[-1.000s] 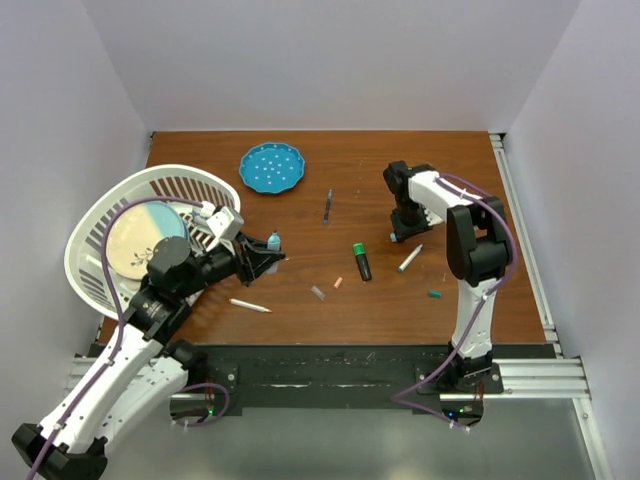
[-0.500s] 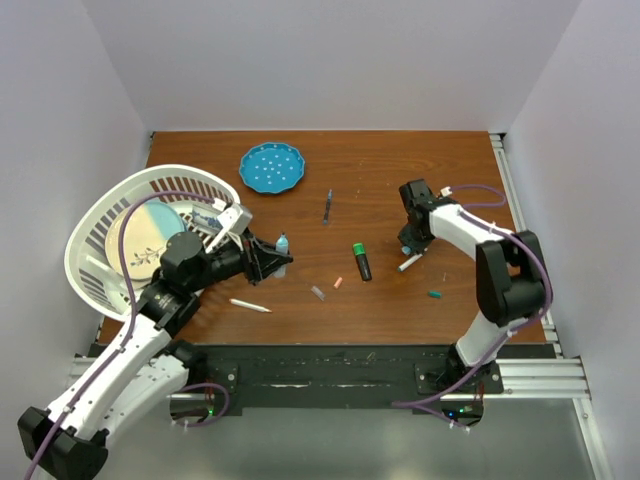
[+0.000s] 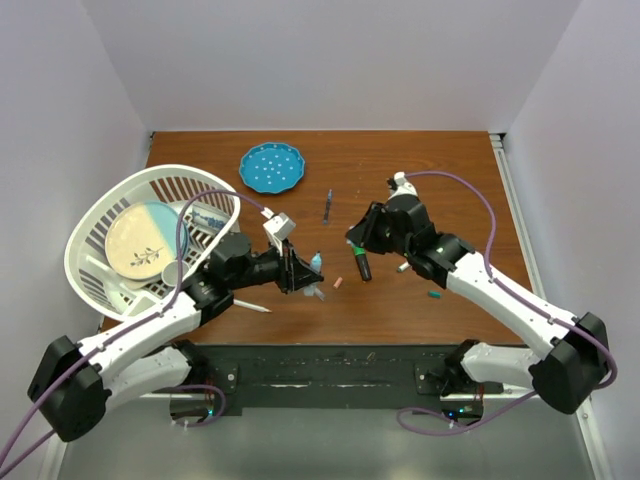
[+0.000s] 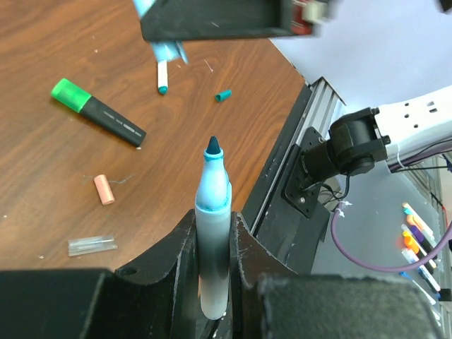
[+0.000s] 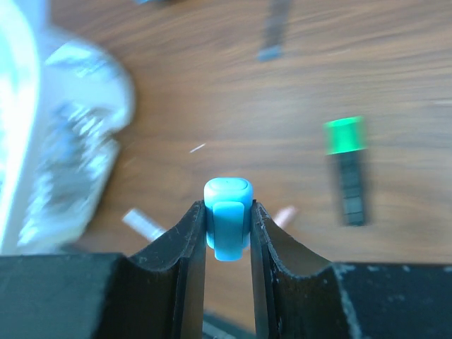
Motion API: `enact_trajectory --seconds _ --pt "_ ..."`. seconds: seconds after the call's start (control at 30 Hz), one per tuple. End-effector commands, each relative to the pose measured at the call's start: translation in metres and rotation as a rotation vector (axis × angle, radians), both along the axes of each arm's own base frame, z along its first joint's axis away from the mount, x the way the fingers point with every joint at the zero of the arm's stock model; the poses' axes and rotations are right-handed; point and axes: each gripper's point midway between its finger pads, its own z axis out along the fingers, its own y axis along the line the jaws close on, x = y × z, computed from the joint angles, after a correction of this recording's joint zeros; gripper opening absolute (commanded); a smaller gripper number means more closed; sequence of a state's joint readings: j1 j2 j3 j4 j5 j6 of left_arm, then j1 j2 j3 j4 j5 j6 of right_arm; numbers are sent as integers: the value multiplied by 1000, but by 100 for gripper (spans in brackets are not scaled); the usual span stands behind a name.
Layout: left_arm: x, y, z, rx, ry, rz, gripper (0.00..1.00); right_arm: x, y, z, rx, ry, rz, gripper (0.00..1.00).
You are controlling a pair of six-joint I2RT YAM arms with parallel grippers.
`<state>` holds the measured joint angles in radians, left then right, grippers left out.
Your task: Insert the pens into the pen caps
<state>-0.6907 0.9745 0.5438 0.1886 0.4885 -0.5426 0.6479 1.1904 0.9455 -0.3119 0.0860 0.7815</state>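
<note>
My left gripper (image 3: 302,272) is shut on a pen (image 4: 212,212) with a pale barrel, and its light blue neck and dark teal tip point out past the jaws. My right gripper (image 3: 354,237) is shut on a light blue pen cap (image 5: 227,212) and hovers just right of the left gripper over the table's middle. Below them lie a green-capped black highlighter (image 3: 360,261), a pink cap (image 3: 338,282), a grey cap (image 3: 318,293) and a teal cap (image 3: 435,294). A white pen (image 3: 250,306) lies near the front left. A dark pen (image 3: 327,205) lies further back.
A white basket (image 3: 110,205) holding a plate stands at the left under my left arm. A blue dotted plate (image 3: 271,167) sits at the back. Another white pen (image 4: 162,76) lies partly under my right arm.
Both arms have swung toward the table's middle. The left gripper carried its pen to the right, and the right gripper moved left with its cap, so the two are now close together.
</note>
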Motion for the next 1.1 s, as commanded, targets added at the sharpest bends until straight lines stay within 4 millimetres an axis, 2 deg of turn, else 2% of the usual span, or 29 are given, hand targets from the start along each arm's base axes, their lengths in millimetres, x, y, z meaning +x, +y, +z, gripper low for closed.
enact_trajectory --seconds 0.0,0.03,0.17,0.4,0.57,0.73,0.9,1.07 --pt "9 -11 24 -88 -59 18 0 -8 39 51 122 -111 62 0" --pt "10 -11 24 -86 -62 20 0 -10 44 60 134 -125 70 0" --pt "15 -9 18 -63 -62 42 0 -20 62 72 146 -145 91 0" --pt "15 -9 9 -50 -54 38 0 -21 76 86 158 -174 96 0" --pt "15 -6 10 -44 -65 51 0 -27 84 85 123 -172 120 0" --pt "16 -4 12 -40 -74 67 0 -37 80 74 82 -156 124 0" --pt "16 -5 11 -38 -69 66 0 -48 81 71 92 -151 142 0" --pt "17 -5 19 -62 -82 66 0 -57 84 60 44 -137 153 0"
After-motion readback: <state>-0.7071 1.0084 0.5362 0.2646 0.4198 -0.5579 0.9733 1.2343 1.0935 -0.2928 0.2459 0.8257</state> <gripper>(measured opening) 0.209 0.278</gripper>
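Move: The light-blue pen's tip, standing up out of the left fingers, is about 9 cm to the left of the right hand, 6 cm back and 4 cm above it. The green-and-black highlighter lies roughly 5 cm right and 1 cm back, the pink cap 2 cm left and 6 cm back, both some 18 cm below. From the left hand, the blue cap is about 10 cm right, 9 cm ahead and 2 cm higher; the clear cap is 2 cm right, 1 cm ahead and 18 cm below. The light-blue cap, still pinched in the right fingers, is carried left about 9 cm, up 5 or 6 cm and back 5 cm, quickly at first, then easing level to bring its mouth over the pen's tip, while the right hand turns only some 10 degrees. The left hand keeps its grip on the upright pen and drifts forward barely more than 1 cm. ##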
